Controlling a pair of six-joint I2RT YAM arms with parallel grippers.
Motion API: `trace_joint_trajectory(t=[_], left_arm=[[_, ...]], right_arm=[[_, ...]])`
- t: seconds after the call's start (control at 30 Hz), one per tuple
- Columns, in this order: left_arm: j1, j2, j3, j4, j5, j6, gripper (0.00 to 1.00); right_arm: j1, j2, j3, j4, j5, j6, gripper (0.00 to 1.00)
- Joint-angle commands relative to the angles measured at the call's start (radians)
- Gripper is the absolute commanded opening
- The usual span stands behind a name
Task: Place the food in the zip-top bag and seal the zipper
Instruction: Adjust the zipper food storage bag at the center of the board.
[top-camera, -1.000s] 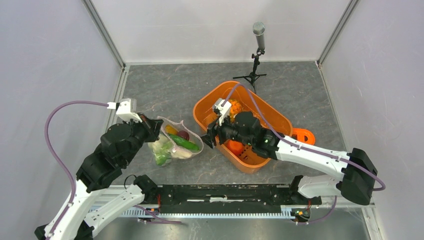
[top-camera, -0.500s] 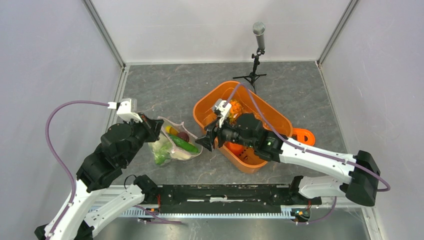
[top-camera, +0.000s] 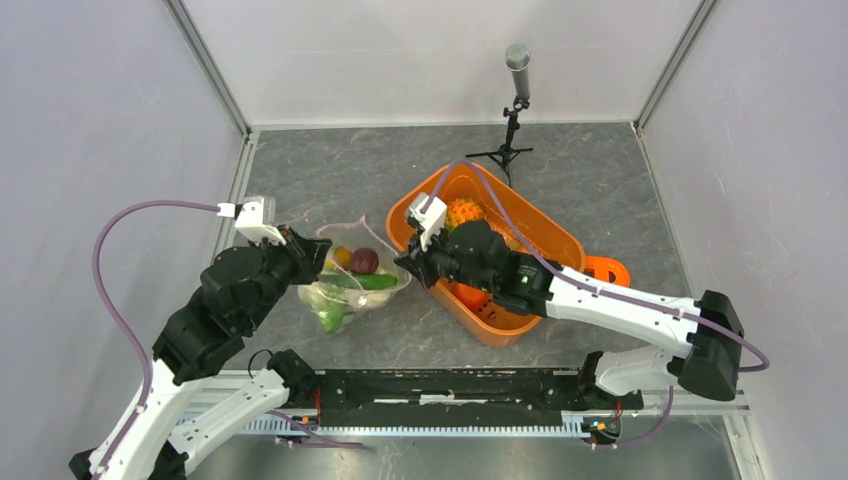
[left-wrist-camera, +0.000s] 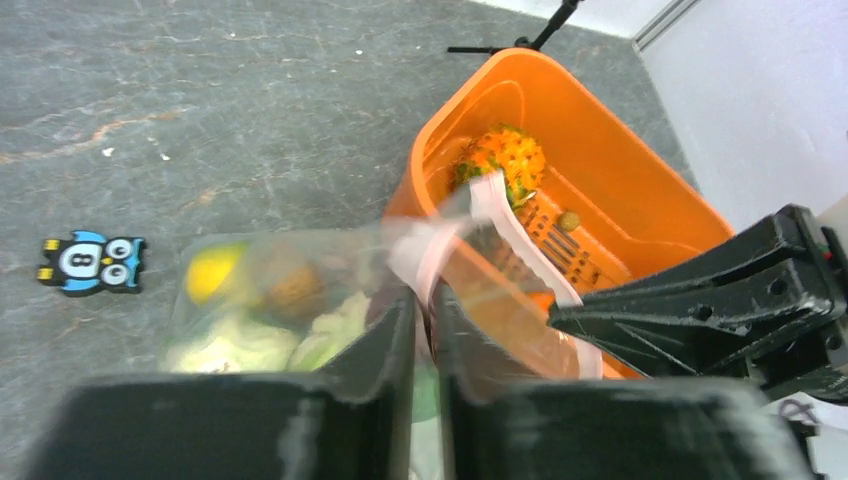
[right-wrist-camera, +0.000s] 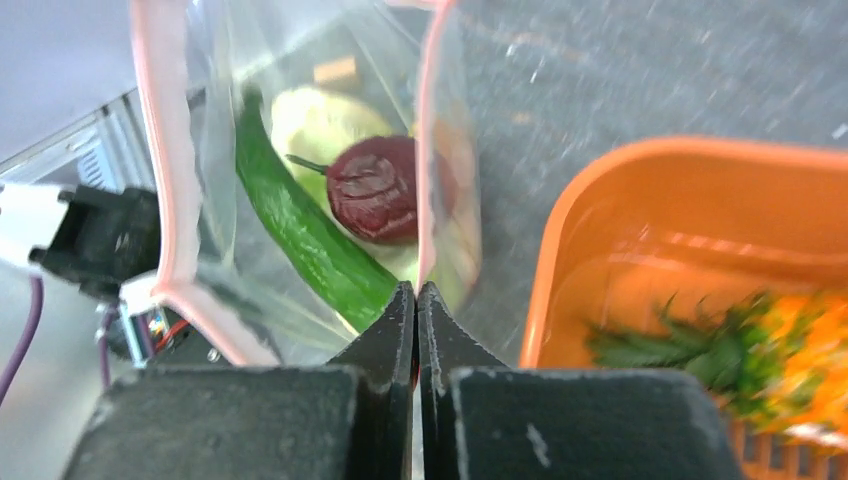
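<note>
The clear zip-top bag (top-camera: 352, 290) lies between my two grippers with its mouth stretched wide. Inside it are food pieces: a purple fruit (right-wrist-camera: 375, 185), a long green piece (right-wrist-camera: 305, 235), a yellow piece (top-camera: 342, 257) and pale leafy cabbage (top-camera: 322, 297). My left gripper (top-camera: 316, 252) is opening at the pinkish zipper (left-wrist-camera: 505, 215) at the bag's left end. At the right end, my right gripper (right-wrist-camera: 416, 292) is shut on the zipper strip (right-wrist-camera: 430, 150). An orange pineapple (top-camera: 462, 212) lies in the orange basket (top-camera: 545, 232).
The basket stands right of the bag, under my right arm, with an orange piece (top-camera: 470, 295) inside. An orange round object (top-camera: 610, 270) lies beside it. A microphone on a tripod (top-camera: 516, 60) stands behind. An owl sticker (left-wrist-camera: 90, 262) lies on the table.
My right gripper moved left and back to the bag's right end and shut on the zipper strip. The bag's mouth is now stretched wider. The left gripper has begun to open.
</note>
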Motion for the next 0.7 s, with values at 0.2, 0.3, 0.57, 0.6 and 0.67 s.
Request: trace_joint_trajectory(t=[0.2,0.3,0.57,0.6,0.67], left_arm=[[0.002,-0.040,0.198,-0.018,0.057,0.143,0.76],[0.003,-0.039,0.275,-0.073,0.022,0.181,0.82],[0.002,0.028,0.385,-0.215,0.082,0.285,0.84],[0.002,0.046,0.389,-0.227,0.132,0.293,0.84],[0.003,0.070,0.385,-0.230,0.235,0.310,0.84]], right_arm=[[0.002,0.116,0.351,-0.047,-0.038,-0.294,0.00],[0.000,0.127,0.418,-0.083,-0.189,-0.379,0.00],[-0.033,0.108,0.498,-0.187,-0.408,-0.486,0.00],[-0.048,0.104,0.501,-0.192,-0.444,-0.486,0.00],[-0.079,0.100,0.499,-0.194,-0.535,-0.495,0.00]])
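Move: The left fingers, barely parted, are at the left side of the zip-top bag's rim; the food-filled bag hangs with its middle about 17 cm below them and 2 cm to their right. From the right hand, shut on the right side of the rim, its middle is roughly 10 cm to the left and 10 cm lower. The orange basket lies some 19 cm right of the right hand, 8 cm ahead and 19 cm below; the owl toy about 10 cm left, 11 cm ahead and 30 cm below the left hand. The left fingers let go of the bag's rim, opening wide, and the hand goes up about 10 cm while drawing back and left, away from the bag. The right fingers keep their pinch on the other side and raise the bag's rim some 10 cm, going a little left as well, with a short push forward that reverses; the wrist turns about 25 degrees counter-clockwise and tips up. ##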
